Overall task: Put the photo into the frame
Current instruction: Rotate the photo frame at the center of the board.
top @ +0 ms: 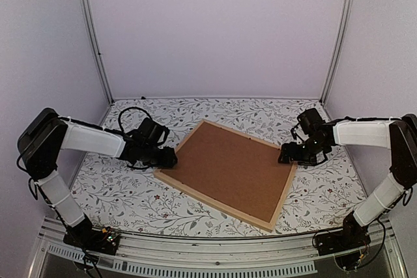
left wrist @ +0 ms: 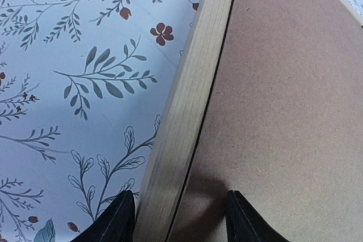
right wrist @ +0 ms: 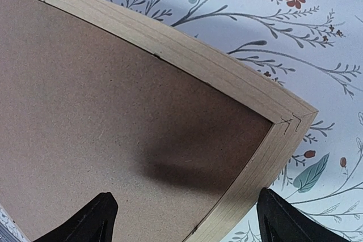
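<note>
The frame (top: 212,201), of thin light-wood bars, lies flat and askew on the table. A plain brown backing board (top: 228,167) fills it. The photo is hidden. My left gripper (top: 171,157) is at the frame's left corner. In the left wrist view it (left wrist: 180,219) stands open astride the wooden bar (left wrist: 187,100), one finger (left wrist: 116,222) over the cloth and the other over the board (left wrist: 283,111). My right gripper (top: 285,156) hovers at the frame's right corner. In the right wrist view it (right wrist: 184,222) is wide open over the board (right wrist: 113,111) and the bar (right wrist: 215,63).
A floral tablecloth (top: 130,193) covers the table. White enclosure walls with metal posts (top: 98,56) close in the back and sides. A metal rail (top: 215,255) runs along the near edge between the arm bases.
</note>
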Tool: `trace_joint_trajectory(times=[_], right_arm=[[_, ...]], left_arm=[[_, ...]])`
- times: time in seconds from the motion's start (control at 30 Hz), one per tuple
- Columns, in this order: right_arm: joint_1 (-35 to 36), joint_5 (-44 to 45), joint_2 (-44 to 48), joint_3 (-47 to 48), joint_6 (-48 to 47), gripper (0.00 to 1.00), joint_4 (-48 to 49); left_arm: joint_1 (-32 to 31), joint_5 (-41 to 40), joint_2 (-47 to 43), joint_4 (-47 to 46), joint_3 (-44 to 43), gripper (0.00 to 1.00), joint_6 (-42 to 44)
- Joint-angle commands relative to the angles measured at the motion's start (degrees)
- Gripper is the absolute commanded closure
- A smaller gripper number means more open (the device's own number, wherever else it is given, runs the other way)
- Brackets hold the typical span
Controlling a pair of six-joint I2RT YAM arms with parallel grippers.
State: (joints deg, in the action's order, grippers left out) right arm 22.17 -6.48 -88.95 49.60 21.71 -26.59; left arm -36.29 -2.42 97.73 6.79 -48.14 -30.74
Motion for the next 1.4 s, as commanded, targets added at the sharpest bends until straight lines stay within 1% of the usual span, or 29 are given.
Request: trace_joint_trajectory(times=[0.0, 0.3, 0.53, 0.67, 0.73, 0.77, 0.8, 0.83, 0.87, 0.93, 1.07, 1.17, 1.27, 1.37], right_arm=[[0.95, -4.18, -4.34, -0.22, 1.64, 0.11, 0.77], [0.26, -3.89, -10.30, 6.60, -1.09, 0.11, 0.30], [-1.84, -3.43, -17.92, 16.61, -4.97, 0.11, -0.46], [-2.74, 0.23, -20.79, 22.41, -7.44, 0.10, -2.11], [-3.04, 2.82, -21.10, 25.04, -8.49, 0.10, -3.45], [-3.12, 4.07, -20.76, 25.84, -8.87, 0.10, -4.04], [-3.21, 5.37, -20.48, 26.41, -9.31, 0.10, -4.61], [-3.27, 6.10, -19.99, 26.84, -9.58, 0.10, -5.22], [-3.28, 8.10, -19.43, 27.00, -9.86, 0.10, -5.70], [-3.23, 9.08, -17.56, 26.62, -10.10, 0.09, -6.62], [-3.21, 8.99, -12.92, 22.68, -9.49, 0.09, -6.81], [-3.20, 7.60, -8.70, 18.31, -8.69, 0.09, -7.13], [-2.92, 4.59, -5.00, 13.58, -7.58, 0.09, -7.46], [-2.57, 3.39, -1.13, 9.52, -6.27, 0.10, -8.18]], left_arm=[[-5.71, 5.86, 3.09, 7.85, 5.70, 0.46, -2.93], [-10.06, 10.12, -5.28, 8.72, 8.69, 0.46, -3.97], [-14.27, 13.41, -10.21, 11.14, 9.37, 0.45, -3.37], [-15.97, 15.22, -14.59, 12.48, 10.09, 0.43, -2.40], [-16.13, 14.09, -17.02, 13.21, 10.42, 0.40, -1.99], [-16.16, 12.83, -18.17, 13.79, 10.39, 0.37, -1.70], [-16.12, 10.91, -19.06, 15.04, 10.01, 0.30, -1.49], [-16.05, 9.03, -19.82, 15.92, 9.50, 0.26, -1.32], [-15.96, 7.01, -20.21, 16.57, 8.88, 0.22, -1.07], [-15.65, 3.47, -20.39, 18.16, 7.20, 0.16, -0.87], [-13.51, 1.00, -19.03, 18.72, 4.14, 0.10, -0.25], [-10.42, 1.95, -17.36, 18.50, 2.53, 0.09, 0.35], [-6.63, 5.49, -16.52, 17.31, 1.42, 0.09, 1.57], [-3.61, 9.14, -15.56, 16.47, 0.23, 0.09, 3.23]])
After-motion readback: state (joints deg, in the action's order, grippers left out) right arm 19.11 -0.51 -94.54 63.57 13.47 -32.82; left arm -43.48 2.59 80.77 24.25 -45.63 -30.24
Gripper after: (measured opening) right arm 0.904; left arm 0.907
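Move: The photo frame lies askew between the hands, its middle about 21 cm right of the left hand and 20 cm left of the right hand, roughly 1 cm back from each and 1 cm below. Its left corner is some 5 cm left and 4 cm back of the left hand, its far corner 13 cm right and 17 cm ahead. From the right hand, the frame's right corner is about 4 cm right and 2 cm ahead, its near corner 5 cm left and 27 cm back. The frame's two short rails, still straddled by the open fingers, are pushed opposite ways along the table: the left hand's outer finger drives its rail back about 15 cm and slightly right, while the right hand's outer finger pushes the other forward some 11 cm. Then both hands lift off 4 to 5 cm and reverse, left forward, right back, the left fingers opening wider. ##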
